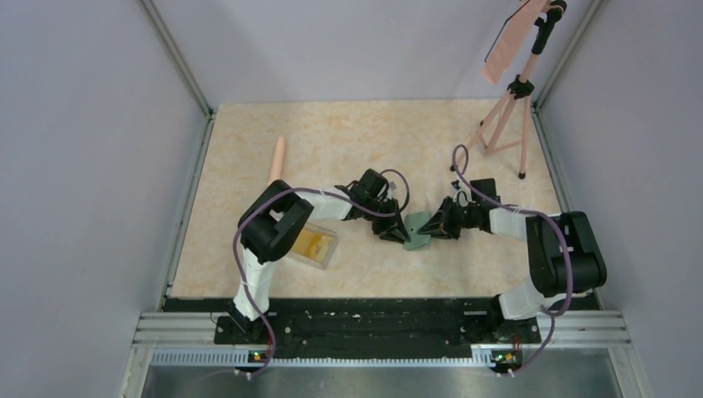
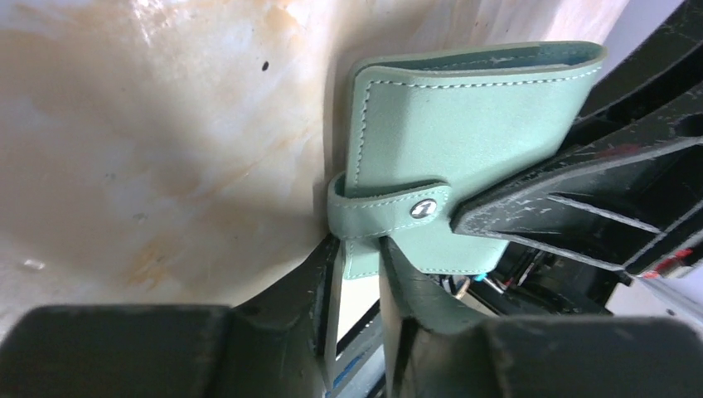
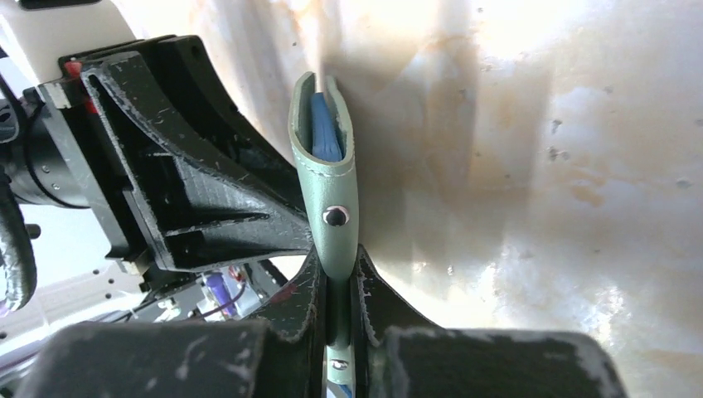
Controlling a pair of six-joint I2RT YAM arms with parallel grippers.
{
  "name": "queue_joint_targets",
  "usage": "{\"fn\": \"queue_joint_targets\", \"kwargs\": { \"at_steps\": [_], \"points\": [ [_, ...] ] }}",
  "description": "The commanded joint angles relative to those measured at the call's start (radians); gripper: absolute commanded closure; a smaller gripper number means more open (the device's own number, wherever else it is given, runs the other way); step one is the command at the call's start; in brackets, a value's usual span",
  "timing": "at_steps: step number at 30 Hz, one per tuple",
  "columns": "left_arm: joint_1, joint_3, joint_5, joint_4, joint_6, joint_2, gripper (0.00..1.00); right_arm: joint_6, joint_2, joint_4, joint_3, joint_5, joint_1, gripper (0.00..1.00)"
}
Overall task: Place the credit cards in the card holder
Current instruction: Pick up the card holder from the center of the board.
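The card holder [image 1: 417, 228], a muted-green wallet snapped closed, is held up off the table between both grippers at mid-table. My left gripper [image 1: 398, 235] has closed in round its lower corner [image 2: 362, 264] just under the snap tab [image 2: 390, 211]. In the left wrist view the wallet's face [image 2: 464, 108] fills the upper right. My right gripper [image 3: 337, 257] is shut on the wallet's edge [image 3: 327, 186] below the snap, and blue pages [image 3: 325, 128] show inside. A yellow-orange credit card [image 1: 316, 243] lies in a clear box under the left arm.
The clear plastic box [image 1: 329, 256] sits near the table's front left. A pale pink stick [image 1: 278, 157] lies further back on the left. A pink tripod [image 1: 506, 124] carrying a pinkish panel [image 1: 510, 41] stands at the back right. Grey walls enclose the table.
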Motion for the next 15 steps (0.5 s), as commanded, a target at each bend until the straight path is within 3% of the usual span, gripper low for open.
{"fn": "queue_joint_targets", "kwargs": {
  "at_steps": [1, 8, 15],
  "points": [
    [-0.011, 0.024, -0.071, -0.083, 0.088, -0.097, 0.69, 0.001, -0.100, -0.014, 0.035, -0.047, 0.008, 1.00],
    [-0.013, 0.144, -0.357, -0.483, 0.256, -0.297, 0.41, -0.053, -0.287, -0.231, 0.142, 0.038, 0.011, 1.00],
    [-0.016, 0.071, -0.480, -0.579, 0.240, -0.527, 0.32, -0.009, -0.393, -0.342, 0.240, 0.102, 0.120, 1.00]
  ]
}}
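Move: The card holder stands folded between the hands; the right fingers already pinch it, its middle about 1 cm left of and 1 cm ahead of their grip. From the left hand, at the holder's near left corner, that middle is some 3 cm to the right and 3 cm ahead. The card tray lies about 30 cm left of the left hand, level with it. The nearest tripod foot is roughly 18 cm ahead and 9 cm right of the right hand. Keeping its pinch on the card holder, the right hand lifts it almost straight up, about 11 cm, its fingertips swinging forward some 15 degrees. The left hand comes free of the holder's near left corner, opening its fingers wide as it rises alongside and draws off to the left, tilting its tips forward too. ##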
